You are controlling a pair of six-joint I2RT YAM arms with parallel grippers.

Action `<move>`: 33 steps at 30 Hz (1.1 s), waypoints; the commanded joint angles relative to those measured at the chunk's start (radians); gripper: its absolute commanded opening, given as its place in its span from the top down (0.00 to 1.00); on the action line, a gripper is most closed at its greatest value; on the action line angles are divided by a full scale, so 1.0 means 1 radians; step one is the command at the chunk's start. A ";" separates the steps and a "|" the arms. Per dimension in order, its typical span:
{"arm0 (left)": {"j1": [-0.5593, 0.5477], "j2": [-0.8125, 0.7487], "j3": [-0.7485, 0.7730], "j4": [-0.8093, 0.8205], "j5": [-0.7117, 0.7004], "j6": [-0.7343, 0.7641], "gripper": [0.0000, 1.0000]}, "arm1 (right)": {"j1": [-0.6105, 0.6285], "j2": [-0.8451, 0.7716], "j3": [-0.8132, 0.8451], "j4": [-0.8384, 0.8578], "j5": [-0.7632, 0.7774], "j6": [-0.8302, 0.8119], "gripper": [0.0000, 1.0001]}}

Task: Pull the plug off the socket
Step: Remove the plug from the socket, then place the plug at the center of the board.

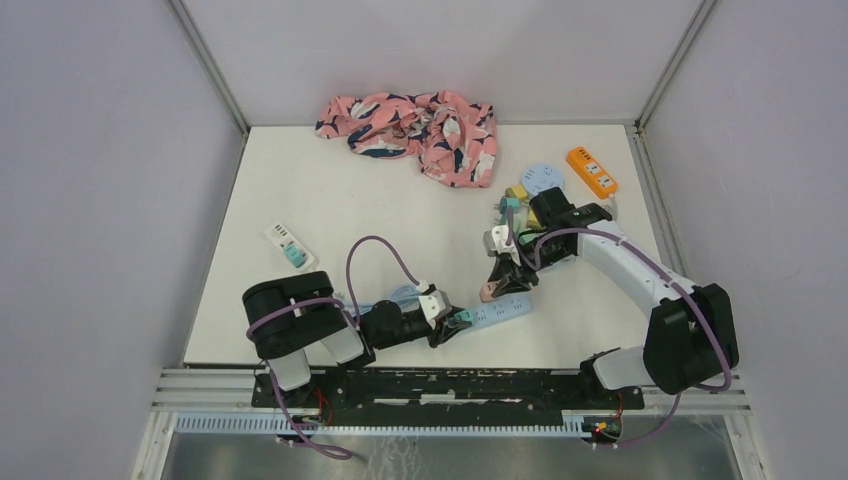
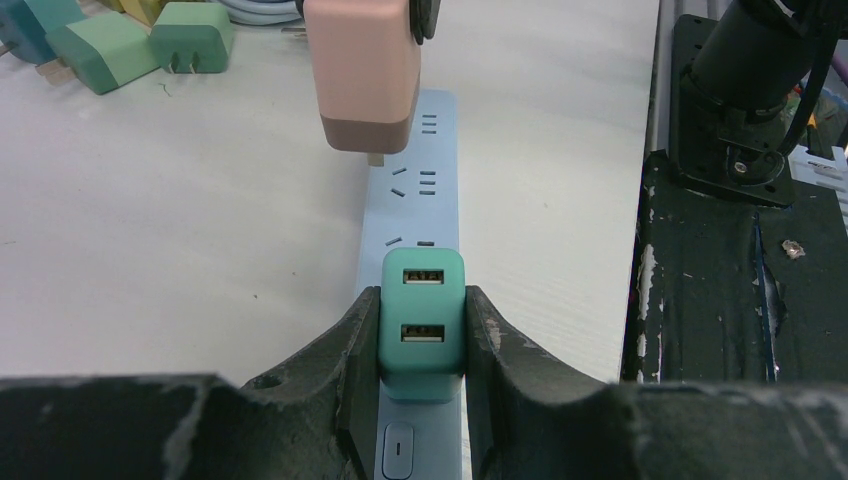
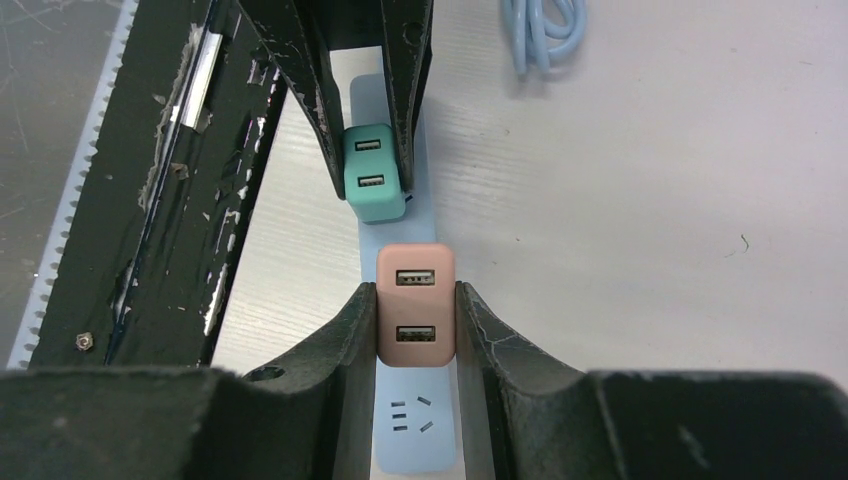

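A light-blue power strip, the socket (image 2: pixel 415 190), lies near the table's front edge. A teal two-port plug (image 2: pixel 422 320) sits in it close to the switch, and my left gripper (image 2: pixel 422 300) is shut on its sides. My right gripper (image 3: pixel 415 295) is shut on a pink plug (image 3: pixel 415 315) and holds it tilted over the middle of the strip (image 3: pixel 415 430). In the left wrist view a metal prong shows under the pink plug (image 2: pixel 362 75), well above the strip's face. In the top view the two grippers (image 1: pixel 460 320) (image 1: pixel 495 288) stand close together over the strip (image 1: pixel 510 310).
A pink floral cloth (image 1: pixel 415 130) lies at the back. An orange power strip (image 1: pixel 591 170), a round blue socket (image 1: pixel 541 180) and loose plugs (image 1: pixel 512 200) sit back right. A white strip with a teal plug (image 1: pixel 288 245) lies left. A blue cable coil (image 3: pixel 545 30) is nearby.
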 commanded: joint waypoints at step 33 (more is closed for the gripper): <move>0.016 -0.166 0.043 -0.292 -0.051 -0.096 0.31 | -0.300 -0.123 -0.072 0.570 0.051 0.753 0.98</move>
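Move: My right hand holds the pink plug above the blue strip, whose middle lies about 6 cm back, 1 cm right and 8 cm below. The nearest loose green plug is some 14 cm ahead, 6 cm right and 8 cm below; a loose teal plug sits 4 cm beyond it. My left fingers grip the seated teal plug, with the strip's middle about 6 cm right, 1 cm ahead and 3 cm below. I keep the pink plug pinched in my right hand and carry it about 9 cm forward and 5 cm right, rising some 3 cm, away from the strip and towards the loose plugs, turning clockwise roughly 35 degrees. My left hand keeps its place at first, then opens its fingers off the teal plug late on, dipping a little as it lets go. ##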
